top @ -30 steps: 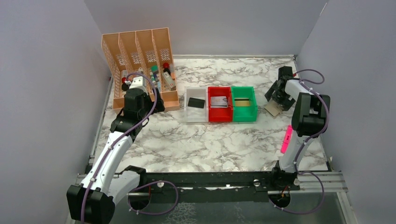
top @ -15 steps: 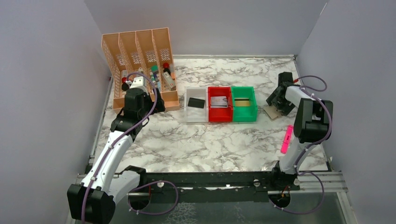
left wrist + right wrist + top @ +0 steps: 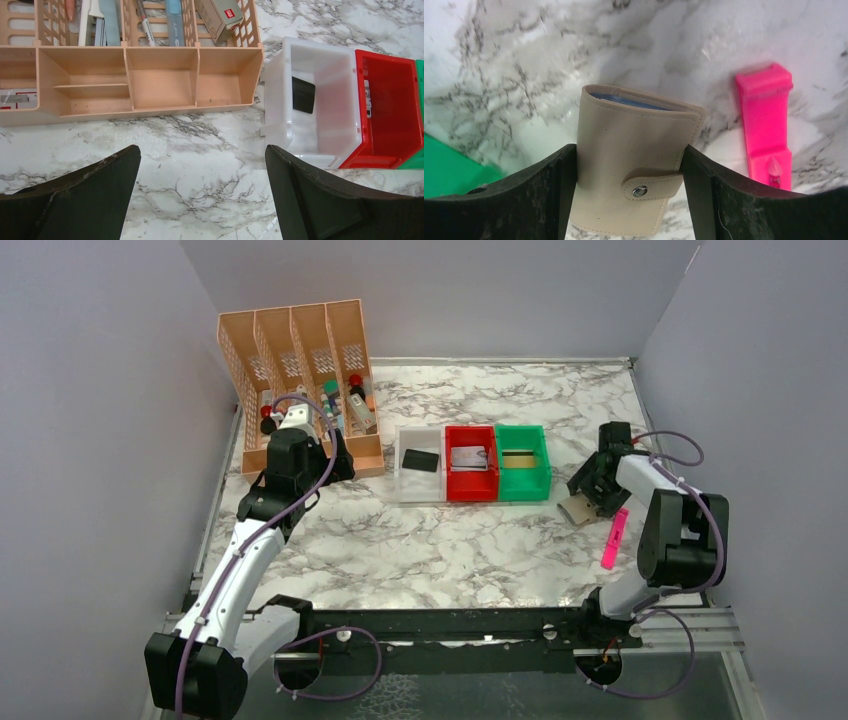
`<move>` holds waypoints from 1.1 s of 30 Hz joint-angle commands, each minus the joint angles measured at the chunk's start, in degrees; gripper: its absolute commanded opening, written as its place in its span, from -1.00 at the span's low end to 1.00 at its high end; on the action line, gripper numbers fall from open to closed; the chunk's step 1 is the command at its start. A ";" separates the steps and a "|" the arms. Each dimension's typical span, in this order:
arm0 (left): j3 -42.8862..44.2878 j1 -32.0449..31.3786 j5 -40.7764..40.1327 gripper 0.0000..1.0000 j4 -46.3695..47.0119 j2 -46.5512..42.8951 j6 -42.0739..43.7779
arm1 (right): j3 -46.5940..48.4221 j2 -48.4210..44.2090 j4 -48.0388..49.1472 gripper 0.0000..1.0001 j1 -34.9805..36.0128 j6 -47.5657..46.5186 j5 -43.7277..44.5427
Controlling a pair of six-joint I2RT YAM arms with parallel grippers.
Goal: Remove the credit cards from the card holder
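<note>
In the right wrist view the tan card holder [image 3: 634, 145] is folded, its snap strap fastened, with a blue edge showing at its far end. My right gripper [image 3: 629, 165] is shut on it, a finger against each side. From above, the card holder [image 3: 577, 509] sits low over the marble, right of the green bin. Three credit cards lie in the bins: a black one [image 3: 421, 460] in the white bin, a silver-grey one [image 3: 470, 457] in the red bin, a gold-striped one [image 3: 517, 458] in the green bin. My left gripper [image 3: 202, 200] hangs open over bare marble.
The white bin [image 3: 408, 490], red bin [image 3: 470, 492] and green bin [image 3: 523, 490] stand in a row at mid-table. An orange slotted organizer [image 3: 300, 380] with pens fills the back left. A pink plastic clip lies just beside the right gripper. Grey walls close both sides.
The right arm has drawn the card holder toward the near side, away from the back right, and its jaws have narrowed onto it. The left arm has not moved.
</note>
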 commanded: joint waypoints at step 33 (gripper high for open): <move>-0.59 0.40 5.54 0.98 4.23 2.55 -1.54 | -2.22 -21.57 -9.30 0.47 45.60 0.08 -4.79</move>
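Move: The card holder is already pinched upright between the right fingers, low over the table. The open table it is taken to, in front of the green and red bins, lies about 24 cm left and 9 cm back of that hand. From the same hand, the green bin is some 17 cm left and 10 ahead, the red bin 30 left and 10 ahead, the pink clip 6 right and 9 back. For the left hand, that open spot is about 37 cm right, 12 back and well below. Keep the pinch on the card holder and draw the right gripper back and up off the table, then sweep it left past the front of the green bin, faster towards the end: about 19 cm left in all, and some 8 cm each back and up. Meanwhile turn the wrist about 45 degrees counter-clockwise, with a little tilt. ##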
